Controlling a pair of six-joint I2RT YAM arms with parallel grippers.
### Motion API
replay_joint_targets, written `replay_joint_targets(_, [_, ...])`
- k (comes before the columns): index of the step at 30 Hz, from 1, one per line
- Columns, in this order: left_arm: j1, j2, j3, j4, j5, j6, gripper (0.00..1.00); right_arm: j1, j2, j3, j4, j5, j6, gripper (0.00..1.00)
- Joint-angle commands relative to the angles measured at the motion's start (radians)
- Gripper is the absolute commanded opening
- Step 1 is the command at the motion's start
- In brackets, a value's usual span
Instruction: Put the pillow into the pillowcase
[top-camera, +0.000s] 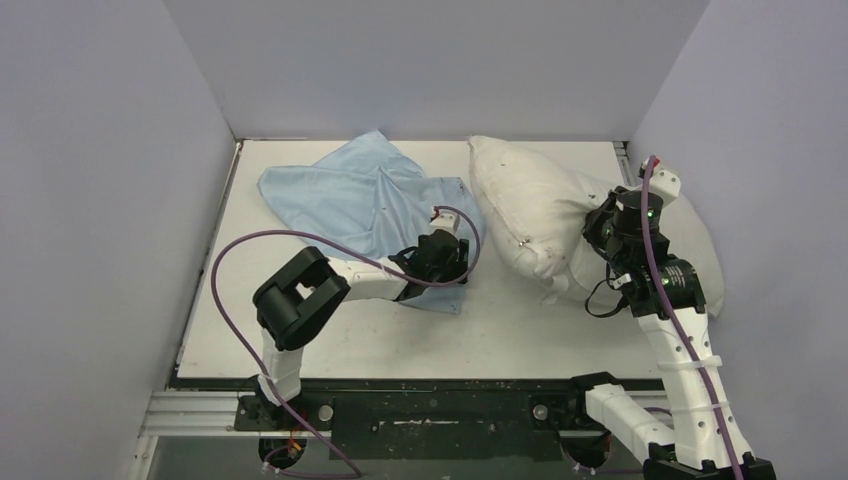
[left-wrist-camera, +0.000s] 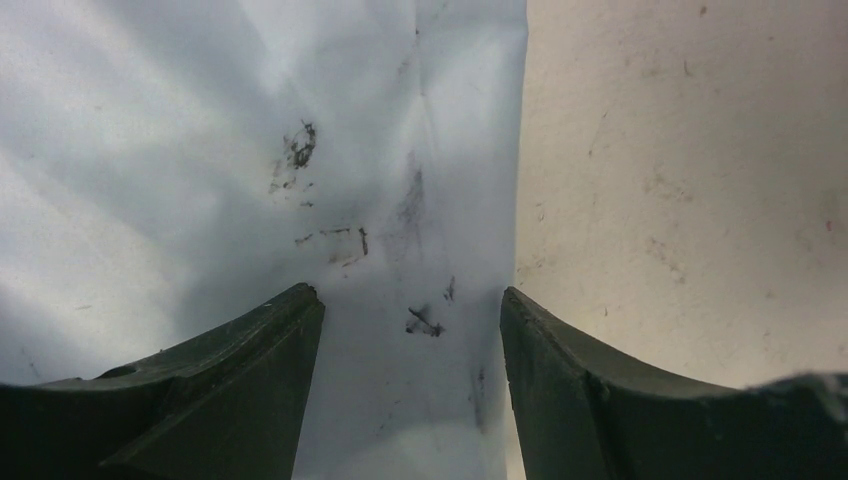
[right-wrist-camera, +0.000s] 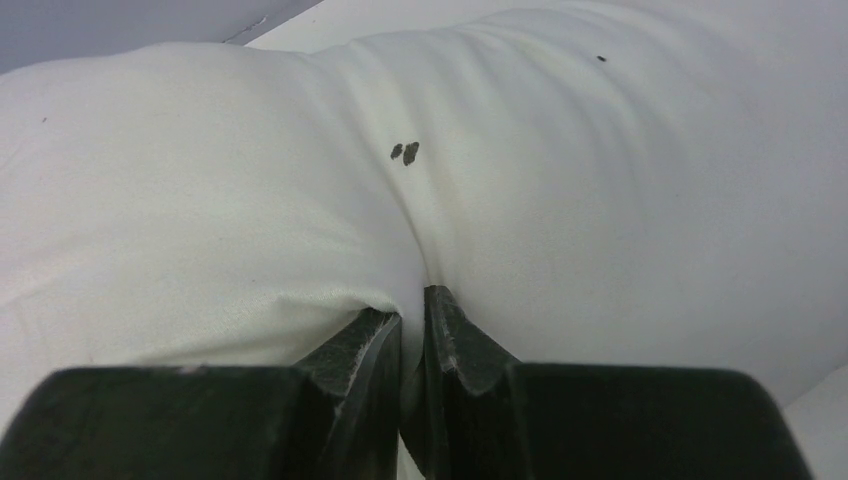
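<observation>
The light-blue pillowcase (top-camera: 350, 195) lies wrinkled and flat at the back left of the table. My left gripper (top-camera: 442, 268) points down over its near right corner. In the left wrist view that gripper (left-wrist-camera: 410, 300) is open, with the cloth (left-wrist-camera: 250, 150) below and its edge running just inside the right finger (left-wrist-camera: 560, 380). The plump off-white pillow (top-camera: 530, 215) lies at the back right. My right gripper (top-camera: 603, 240) grips it near its middle. The right wrist view shows that gripper (right-wrist-camera: 412, 300) shut on a pinched fold of pillow fabric (right-wrist-camera: 200, 200).
The white table (top-camera: 330, 340) is bounded by grey walls at the left, back and right; the pillow rests against the right wall (top-camera: 740, 150). Bare table surface (left-wrist-camera: 680, 180) shows right of the pillowcase's edge. A purple cable (top-camera: 225, 260) loops over the left arm.
</observation>
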Motion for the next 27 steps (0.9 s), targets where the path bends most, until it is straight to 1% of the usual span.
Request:
replay_joint_targets(1, [-0.015,0.01,0.024,0.084,-0.047,-0.012,0.62,-0.012,-0.022,0.034,0.114,0.044,0.047,0.0])
replay_joint_targets(5, [-0.024,0.034,0.025,0.067,-0.059,-0.024,0.54,-0.012,-0.03,0.016,0.131,0.029,0.056,0.0])
replay_joint_targets(10, [-0.048,0.05,0.038,0.035,-0.092,-0.037,0.54,-0.012,-0.04,0.004,0.129,0.026,0.068,0.0])
replay_joint_targets(13, [-0.061,0.059,0.055,0.026,-0.122,-0.034,0.47,-0.012,-0.051,-0.004,0.129,0.034,0.074,0.0])
replay_joint_targets(14, [-0.065,0.066,0.066,0.014,-0.131,-0.03,0.43,-0.012,-0.053,-0.005,0.128,0.035,0.076,0.0])
replay_joint_targets(15, [-0.07,0.074,0.08,-0.004,-0.146,-0.024,0.36,-0.012,-0.056,-0.002,0.127,0.035,0.077,0.0])
replay_joint_targets(17, [-0.077,0.076,0.104,-0.053,-0.173,-0.013,0.16,-0.012,-0.056,0.006,0.122,0.035,0.075,0.0])
replay_joint_targets(19, [-0.083,0.054,0.11,-0.097,-0.194,-0.004,0.0,-0.012,-0.056,0.018,0.113,0.027,0.066,0.0])
replay_joint_targets(23, [-0.066,-0.077,0.038,-0.102,-0.172,-0.022,0.0,-0.012,-0.063,0.04,0.099,-0.055,0.062,0.0])
replay_joint_targets(27, [-0.011,-0.249,-0.077,-0.07,-0.134,-0.035,0.0,-0.012,-0.085,0.003,0.091,-0.143,0.023,0.0])
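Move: The pillowcase's near-right edge lies between the left hand's open fingers, about 1 cm below and 1 cm ahead of the hand point; the middle of the pillowcase is some 17 cm to the left and 11 cm ahead. The pillow, its grip point held high by the right hand, is centred about 23 cm to the left hand's right, 4 cm ahead and 10 cm higher. From the right hand, the pillowcase edge is some 20 cm left, 5 cm farther out and 27 cm down. The pillowcase's right edge is pinched by the left hand: its fingers, about two-thirds open, ease some 1.5 cm right and 1 cm down while closing fully on the cloth, then, shut, start up and to the left by about 2 cm each, drawing back slightly. The right hand keeps its grip on the raised pillow and drifts barely a centimetre or so left. ##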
